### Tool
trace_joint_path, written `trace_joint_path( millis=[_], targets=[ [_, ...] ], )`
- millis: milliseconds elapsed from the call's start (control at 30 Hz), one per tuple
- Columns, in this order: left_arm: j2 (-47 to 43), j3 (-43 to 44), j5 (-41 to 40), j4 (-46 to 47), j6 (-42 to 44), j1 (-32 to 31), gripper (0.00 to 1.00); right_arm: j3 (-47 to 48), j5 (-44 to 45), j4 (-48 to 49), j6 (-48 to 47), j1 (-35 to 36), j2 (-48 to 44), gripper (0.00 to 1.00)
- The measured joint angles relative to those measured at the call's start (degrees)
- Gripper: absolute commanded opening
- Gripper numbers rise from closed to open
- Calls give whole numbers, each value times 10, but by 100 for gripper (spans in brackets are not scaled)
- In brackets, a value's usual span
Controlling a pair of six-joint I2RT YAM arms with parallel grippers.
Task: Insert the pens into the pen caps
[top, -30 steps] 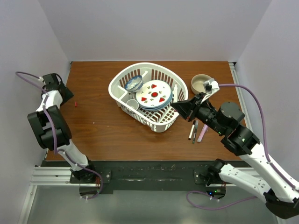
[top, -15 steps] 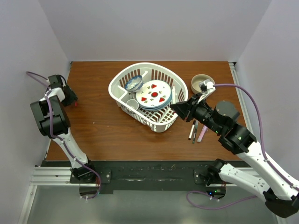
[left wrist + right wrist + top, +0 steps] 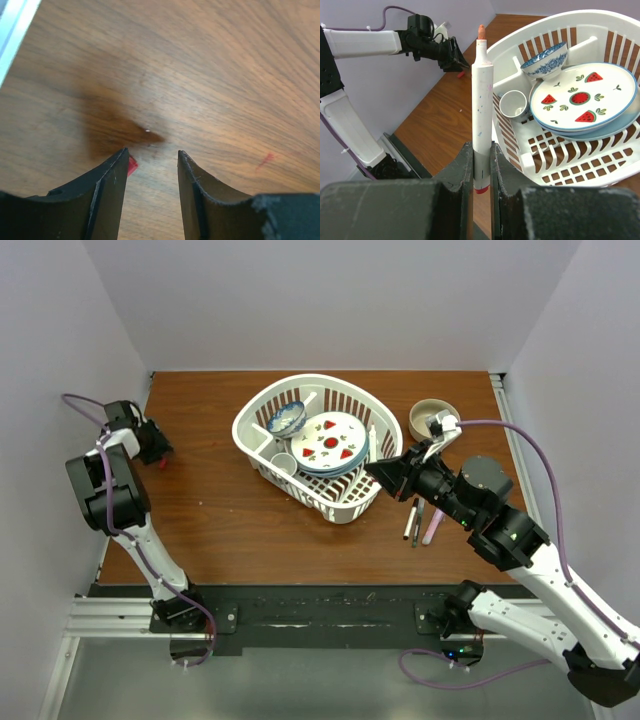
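My right gripper is shut on a white-barrelled pen, which points away from the wrist with its bare reddish tip outward. In the top view that gripper hovers at the basket's right side. Three more pens lie together on the table below it: one white, one dark, one lilac. My left gripper is open, low over the wood at the far left. A red pen cap peeks out beside its left fingertip, mostly hidden. From above, the left gripper sits just over that cap.
A white basket in the middle holds a watermelon plate, a blue bowl and a small cup. A tan bowl stands behind my right wrist. The table's left edge runs close by my left gripper.
My left arm has folded and brought its gripper toward the red cap. The right gripper has barely moved with the pen still in it.
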Motion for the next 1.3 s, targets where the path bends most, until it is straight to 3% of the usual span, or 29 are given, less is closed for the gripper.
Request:
trace_joint_path(
  millis=[567, 867, 1067, 1300],
  targets=[
    [-62, -83, 47, 14, 2, -11, 48, 0, 8, -8, -1, 0, -13, 0],
    [-160, -76, -108, -15, -43, -12, 47, 0, 11, -11, -2, 0, -28, 0],
    [-131, -16, -206, -85, -115, -12, 45, 0, 13, -12, -3, 0, -28, 0],
    [-95, 4, -217, -124, -216, -12, 43, 0, 24, -12, -8, 0, -28, 0]
  ],
)
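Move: The small red pen cap lies close beneath the left gripper, about 2 cm back, 2 cm to the left and 2 cm below, mostly hidden behind the left finger. The metal side rail runs some 10 cm to the left of that cap, about level with it, and the basket's middle is roughly 48 cm to the gripper's right and 2 cm ahead. From the right hand, the cap is about 64 cm left, 20 cm ahead and 35 cm down. Sweep the half-open left gripper low to the right over the table by about 3.5 cm, drawing back as it goes, then lift clear of the red pen cap. Swing left and further back, turning the wrist some 30 degrees counter-clockwise, and start sinking again, fingers still apart. Keep the white pen pinched in the right gripper, easing slightly right. ##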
